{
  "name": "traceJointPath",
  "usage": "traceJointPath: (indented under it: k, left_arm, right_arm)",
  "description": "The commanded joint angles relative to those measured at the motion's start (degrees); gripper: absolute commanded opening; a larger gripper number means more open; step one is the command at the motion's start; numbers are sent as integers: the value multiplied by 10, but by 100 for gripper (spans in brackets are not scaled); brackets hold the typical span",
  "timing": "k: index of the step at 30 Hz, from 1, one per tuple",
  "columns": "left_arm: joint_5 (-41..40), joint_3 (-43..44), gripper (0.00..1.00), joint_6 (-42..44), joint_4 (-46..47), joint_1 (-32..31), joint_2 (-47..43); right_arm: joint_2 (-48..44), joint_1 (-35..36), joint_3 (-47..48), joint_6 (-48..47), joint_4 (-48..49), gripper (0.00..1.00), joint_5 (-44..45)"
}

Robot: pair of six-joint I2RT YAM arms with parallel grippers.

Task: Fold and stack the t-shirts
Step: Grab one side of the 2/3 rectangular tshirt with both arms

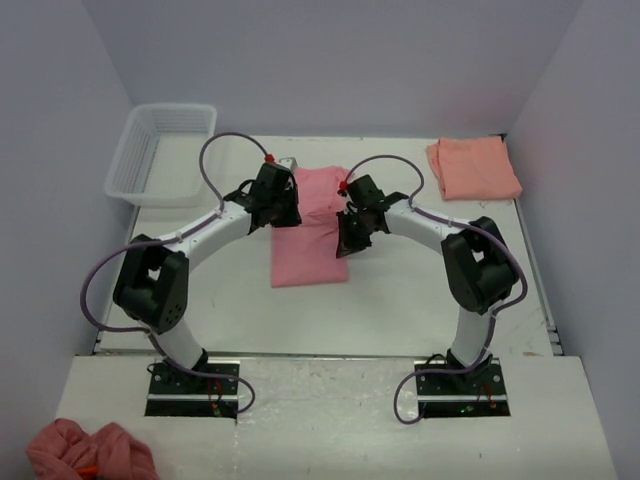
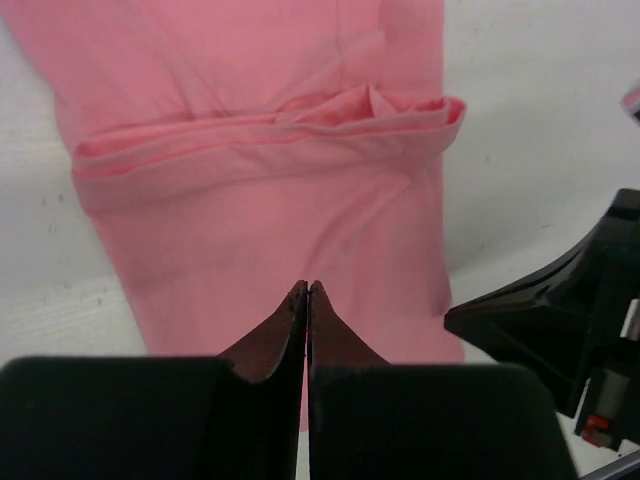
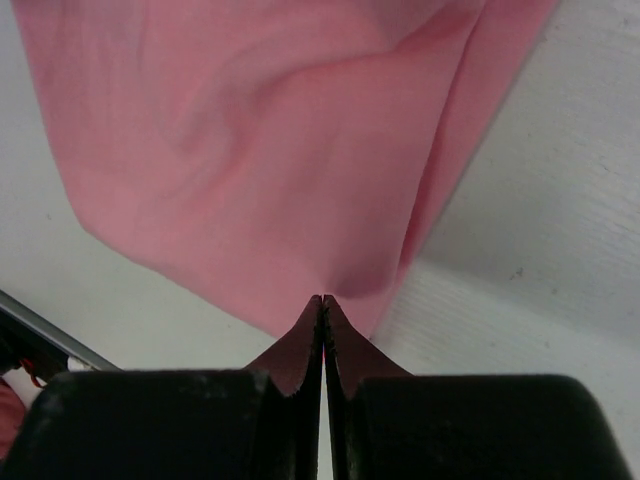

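A rose-pink t-shirt (image 1: 310,245), folded into a long strip, lies in the middle of the table. It fills the left wrist view, where a crosswise fold (image 2: 270,135) runs over it. My left gripper (image 1: 285,215) hovers over the shirt's left side; its jaws (image 2: 307,290) are shut and no cloth shows between them. My right gripper (image 1: 347,240) is at the shirt's right edge, shut on the pink cloth (image 3: 300,150), which gathers to a point at the tips (image 3: 323,300). A salmon-orange t-shirt (image 1: 473,167) lies folded at the back right.
A white mesh basket (image 1: 160,150) stands at the back left. A crumpled pink cloth heap (image 1: 90,452) lies on the near ledge at the bottom left. White walls close in the table on three sides.
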Motion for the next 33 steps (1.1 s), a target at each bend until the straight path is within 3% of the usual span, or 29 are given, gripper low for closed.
traceJointPath:
  k: [1, 17, 33]
  left_arm:
    - [59, 49, 0, 21, 31, 20, 39]
    - [292, 67, 0, -10, 172, 44, 172]
    - [349, 118, 0, -45, 239, 90, 288]
  right_arm:
    - [17, 2, 40, 11, 40, 0, -28]
    - [49, 23, 47, 28, 44, 0, -31]
    - [58, 43, 22, 49, 41, 0, -4]
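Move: The bunched fold across the t-shirt lies about 6 cm ahead of the left hand, 6 cm to its right and 9 cm below. The fold's loose right end is some 4 cm farther right. From the right hand, the middle of the shirt's near part is about 3 cm ahead, 7 cm left and 4 cm down, the near right corner 3 cm back and 2 cm right, and the bunched fold 10 cm ahead and 4 cm left. Down, forward and to the right, the left hand brings its shut fingers onto the bunched fold, sinking about 9 cm. It goes forward a little, then down and right, then forward and down again, its left side dipping some 25 degrees as it turns slightly clockwise. The right hand, also shut, slides about 4 cm left, low over the shirt's near part, sinking slightly at the end. ##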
